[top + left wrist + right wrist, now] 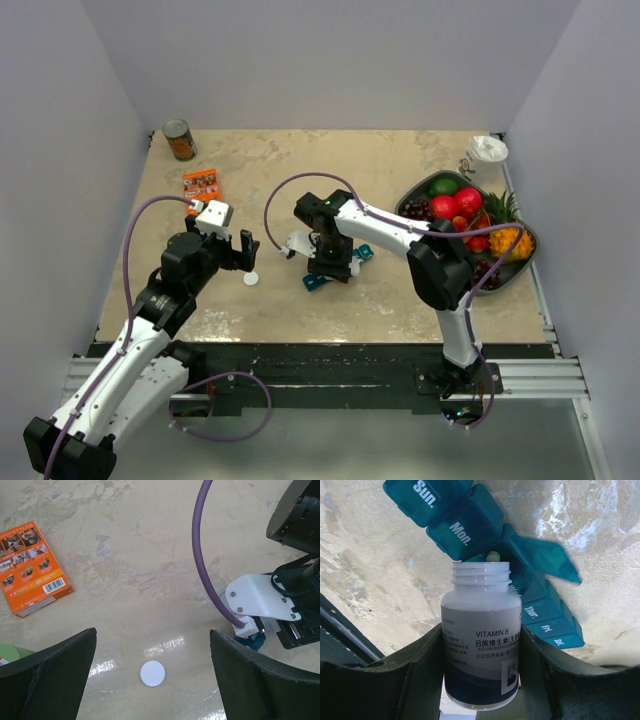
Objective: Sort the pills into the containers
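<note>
My right gripper (481, 645) is shut on a white vitamin bottle (480, 645) with its cap off. The bottle's mouth tilts toward the containers (470, 520), a teal strip with day labels. One lid (540, 555) stands open, and a pale pill (493, 556) shows just past the bottle's mouth, over that compartment. From above, the right gripper (330, 262) covers most of the teal containers (318, 282). My left gripper (152, 640) is open, hovering over a flat white round cap (152, 673) on the table. In the overhead view the cap (251, 279) lies just right of the left gripper (243, 248).
An orange box (202, 184) lies back left, with a tin can (180, 140) in the far left corner. A grey fruit tray (528, 250) sits at the right edge, with a white cup-like object (487, 152) behind it. Purple cables loop over both arms.
</note>
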`<move>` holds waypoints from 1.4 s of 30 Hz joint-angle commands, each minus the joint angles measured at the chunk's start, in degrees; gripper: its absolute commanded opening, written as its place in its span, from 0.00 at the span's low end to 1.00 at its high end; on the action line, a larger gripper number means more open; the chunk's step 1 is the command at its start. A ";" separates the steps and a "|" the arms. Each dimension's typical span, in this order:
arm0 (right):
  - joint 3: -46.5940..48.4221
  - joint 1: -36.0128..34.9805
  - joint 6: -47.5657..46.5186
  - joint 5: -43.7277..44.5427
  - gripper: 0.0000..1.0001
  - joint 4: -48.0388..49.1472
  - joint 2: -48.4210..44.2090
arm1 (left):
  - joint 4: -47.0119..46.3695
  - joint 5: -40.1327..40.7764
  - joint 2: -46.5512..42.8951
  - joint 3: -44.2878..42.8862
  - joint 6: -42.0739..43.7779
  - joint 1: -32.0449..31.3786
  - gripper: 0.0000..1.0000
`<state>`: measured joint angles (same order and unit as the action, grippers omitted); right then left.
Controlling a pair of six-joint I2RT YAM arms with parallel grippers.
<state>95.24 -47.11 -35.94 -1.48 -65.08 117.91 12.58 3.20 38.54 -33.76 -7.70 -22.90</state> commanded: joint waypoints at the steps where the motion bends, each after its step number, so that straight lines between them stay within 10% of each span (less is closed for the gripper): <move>1: 0.56 0.71 0.35 -3.00 0.00 1.18 -3.91 | -1.42 -0.13 -0.49 -1.49 0.76 0.40 0.99; 24: -2.95 3.87 -1.85 -12.93 0.00 4.43 -13.22 | -1.50 1.10 -2.68 -1.22 1.11 0.31 0.99; 42: 4.69 18.63 -0.72 -32.27 0.00 18.48 -41.69 | -3.26 2.34 -9.19 0.89 1.99 0.31 0.99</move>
<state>95.79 -31.03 -37.65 -27.83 -55.37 84.82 12.08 4.75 29.87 -33.50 -7.22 -22.90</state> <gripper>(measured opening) 0.553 0.991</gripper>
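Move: The pill box lies right under the right hand, its middle some 5 cm below and about 1 cm to the left, with the held bottle's mouth at the open Tuesday compartment. The white cap lies about 18 cm to that hand's left, 2 cm back; the fruit tray's middle is roughly 25 cm to its right and 7 cm farther out. From the left hand, the pill box is level ahead, about 19 cm to the right and 19 cm below. Upward, slowly at first and then fast, the right hand carries the still-gripped vitamin bottle some 23 cm off the pill box, ending slightly forward. As it climbs, its fingers swing from straight down towards the left by about 45 degrees, bringing the bottle's mouth up. The left hand, empty and open, rises about 4 cm late on and tilts slightly up. ##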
